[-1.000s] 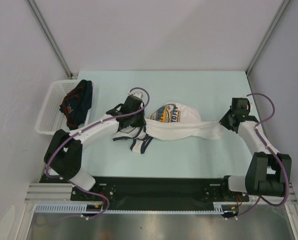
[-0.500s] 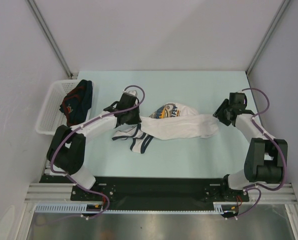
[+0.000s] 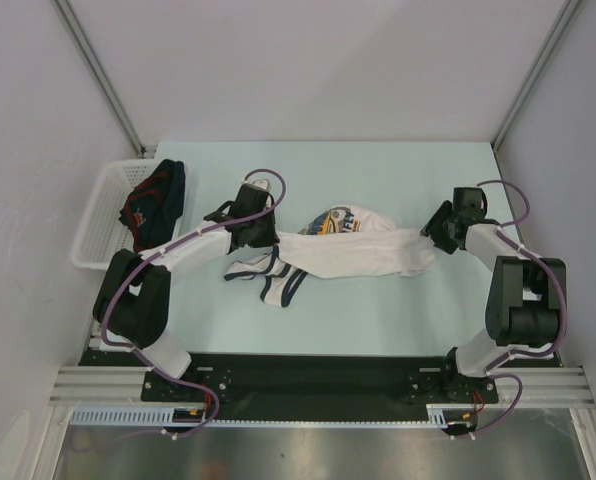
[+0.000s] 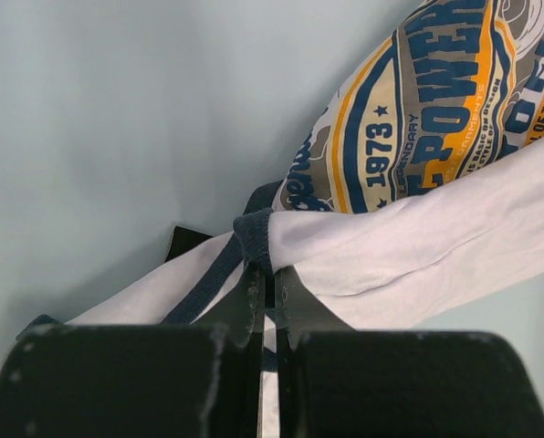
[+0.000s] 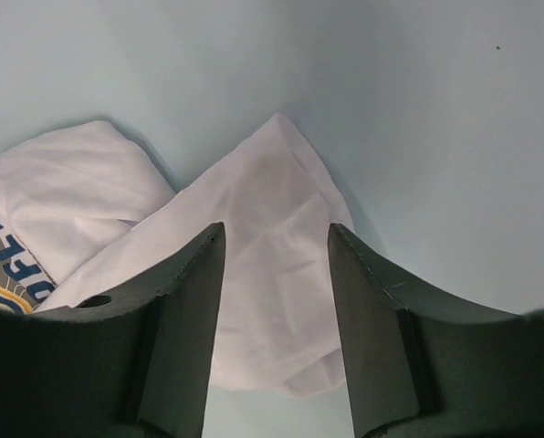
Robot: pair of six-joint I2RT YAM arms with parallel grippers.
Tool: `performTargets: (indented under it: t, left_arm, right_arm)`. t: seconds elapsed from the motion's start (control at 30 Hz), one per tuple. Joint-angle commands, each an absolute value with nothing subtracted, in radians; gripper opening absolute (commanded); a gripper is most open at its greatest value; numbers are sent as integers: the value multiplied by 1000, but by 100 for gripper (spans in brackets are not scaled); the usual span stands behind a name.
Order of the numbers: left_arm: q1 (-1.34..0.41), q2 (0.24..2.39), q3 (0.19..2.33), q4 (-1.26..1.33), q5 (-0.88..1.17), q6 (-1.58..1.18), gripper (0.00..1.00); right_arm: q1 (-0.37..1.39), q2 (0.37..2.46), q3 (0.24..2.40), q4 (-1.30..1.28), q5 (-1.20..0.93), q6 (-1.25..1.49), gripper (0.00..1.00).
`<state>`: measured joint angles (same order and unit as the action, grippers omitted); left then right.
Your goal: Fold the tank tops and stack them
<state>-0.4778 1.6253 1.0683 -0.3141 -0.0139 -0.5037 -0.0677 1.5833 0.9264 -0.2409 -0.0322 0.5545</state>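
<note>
The white tank top (image 3: 358, 255) lies stretched left to right across the table, its yellow-blue print (image 3: 336, 222) bunched on the far side. My left gripper (image 3: 269, 238) is shut on the dark trim at its left end; in the left wrist view the trim (image 4: 254, 239) is pinched at the tips of that gripper (image 4: 270, 274). My right gripper (image 3: 432, 232) stands open over the top's right end. In the right wrist view the white cloth (image 5: 272, 274) lies flat on the table below this gripper (image 5: 277, 233). The navy tank top (image 3: 156, 205) lies crumpled inside the basket.
A white basket (image 3: 98, 225) stands at the left edge of the pale green table (image 3: 378, 170). Grey walls with metal posts close in the back and both sides. Loose straps of the white top (image 3: 278, 285) trail toward the front.
My right gripper has opened and let go of the white top's right end, which now lies on the table. The left gripper has drawn slightly left and back, still holding the trim.
</note>
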Motion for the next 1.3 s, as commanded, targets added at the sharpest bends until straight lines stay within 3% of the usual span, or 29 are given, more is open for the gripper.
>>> performTargets:
  t: [0.0, 0.3, 0.53, 1.0, 1.1, 1.13, 1.2, 1.27]
  left_arm:
    - [-469, 1608, 1094, -285, -8, -482, 0]
    - [-468, 1597, 1088, -285, -11, -480, 0]
    - [-468, 1591, 1085, -285, -12, -482, 0]
    - [-466, 1575, 1081, -284, -8, -480, 0]
    - [-466, 1574, 1083, -284, -8, -480, 0]
    - [-466, 1575, 1083, -282, -8, -479, 0]
    - [-466, 1578, 1085, -284, 17, -479, 1]
    - [-468, 1577, 1085, -285, 20, -477, 0]
  right_arm:
    - [-69, 1572, 917, -186, -17, 577, 54]
    - [-92, 1520, 854, -138, -11, 615, 40]
    - [-94, 1565, 856, -87, -52, 640, 50]
    - [-84, 1684, 916, -28, -87, 684, 45]
    - [-83, 1692, 933, -28, -78, 684, 33]
    - [-81, 1693, 939, -31, -74, 683, 17]
    - [-78, 1689, 956, -47, -54, 675, 3]
    - [-72, 1678, 960, -66, -25, 666, 0]
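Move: The right gripper hangs half open just above the white right-hand end of the tank top; that end's far corner is about 3 cm ahead of it, straight in line, and some 4 cm below. The bunched white fold lies about 14 cm to its left and 4 cm farther out, the printed panel about 24 cm left and 4 cm out. From the left gripper, still shut on the strap side, that same corner is roughly 42 cm to the right and 4 cm ahead. Ease the right gripper back about a centimetre, then reach forward and down, roughly 3 cm below the start, onto the far corner of the tank top's right end. Close the half-open fingers to pinch the cloth just inside its edge while sliding forward and rising about 1.5 cm. Keep the left gripper in place, still gripping the strap side. ##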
